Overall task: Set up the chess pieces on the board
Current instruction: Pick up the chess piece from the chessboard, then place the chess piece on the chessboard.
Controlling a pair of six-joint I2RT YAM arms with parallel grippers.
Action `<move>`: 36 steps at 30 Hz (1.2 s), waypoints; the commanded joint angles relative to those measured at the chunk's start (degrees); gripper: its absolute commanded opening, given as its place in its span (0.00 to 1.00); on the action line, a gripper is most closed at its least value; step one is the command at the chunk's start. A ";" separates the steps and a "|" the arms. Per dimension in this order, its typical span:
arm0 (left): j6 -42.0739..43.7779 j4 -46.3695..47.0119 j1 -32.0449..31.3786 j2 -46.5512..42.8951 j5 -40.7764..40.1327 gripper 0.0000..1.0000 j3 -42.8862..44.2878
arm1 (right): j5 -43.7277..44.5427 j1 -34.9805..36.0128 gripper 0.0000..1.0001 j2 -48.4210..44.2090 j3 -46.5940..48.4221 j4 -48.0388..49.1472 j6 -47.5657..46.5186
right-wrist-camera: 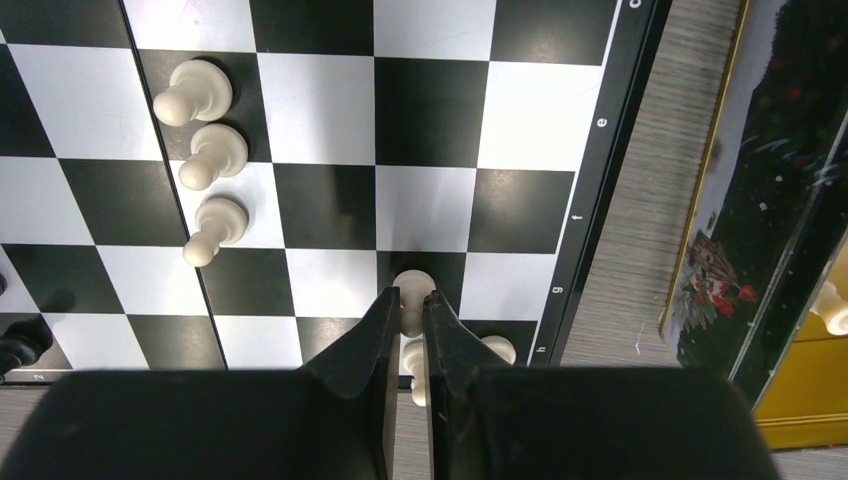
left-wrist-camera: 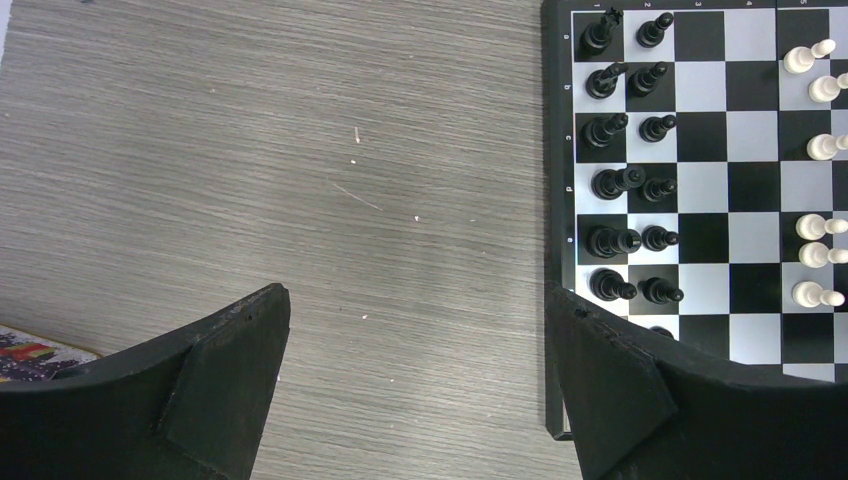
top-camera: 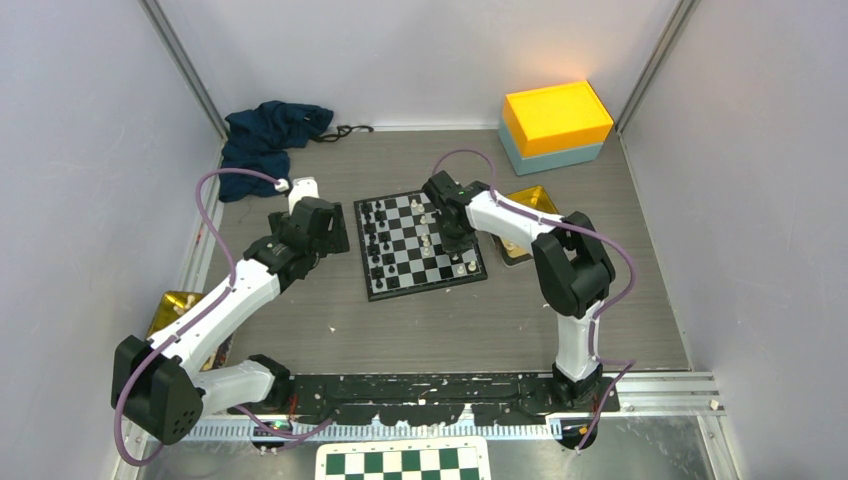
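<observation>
The board [top-camera: 396, 284] lies in the middle of the table between the arms. Black chess pieces [left-wrist-camera: 602, 131] stand in two columns along its left side, and white chess pieces [left-wrist-camera: 818, 148] stand toward the right. My right gripper [right-wrist-camera: 410, 298] is low over the board's near right corner, shut on a white piece [right-wrist-camera: 413, 286] whose base rests on a black square. Two more white pieces [right-wrist-camera: 498, 348] stand just in front of it by the border. Three white pawns [right-wrist-camera: 212, 155] stand in a line further left. My left gripper [left-wrist-camera: 415, 300] hovers open over bare table left of the board, holding nothing.
A yellow box on a teal box [top-camera: 555, 125] stands at the back right. A dark blue cloth [top-camera: 270, 135] lies at the back left. A gold-rimmed tray [top-camera: 538, 197] sits right of the board, under the right arm. A green-and-white checkered panel [top-camera: 405, 462] lies at the near edge.
</observation>
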 commanded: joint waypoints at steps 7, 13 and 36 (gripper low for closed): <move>0.15 2.38 0.39 0.05 0.01 1.00 0.30 | 0.59 -0.37 0.03 -4.23 -0.62 1.19 0.71; 0.21 2.42 0.43 0.19 0.10 1.00 0.45 | 0.28 -0.47 0.07 -4.00 -1.13 1.20 0.79; 0.65 2.23 0.43 -0.12 -0.61 1.00 0.83 | -0.06 -0.30 0.37 -1.32 8.34 -1.50 -0.67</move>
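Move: The white pawn is still held upright in the right fingers. The square it is meant for, in row g, second from the board's right edge, lies directly under this hand, some 2 cm below. One white pawn stands about 3 cm back of the hand, another 2 cm back and 3 cm right. A trio of white pawns is 6 cm left and 3 cm ahead, and the gold tray 14 cm right and 7 cm ahead. From the left hand, that square is about 30 cm right, 2 cm ahead and 13 cm down. The white pawn, still pinched by its upper part, is first eased about half a centimetre to the right and slightly back and down by the right hand, which then holds still. Its fingers open part way and let go of the pawn, then the hand climbs clear by roughly 2.5 cm, drifting forward 1.5 cm and a little left, with hardly any wrist turn. ##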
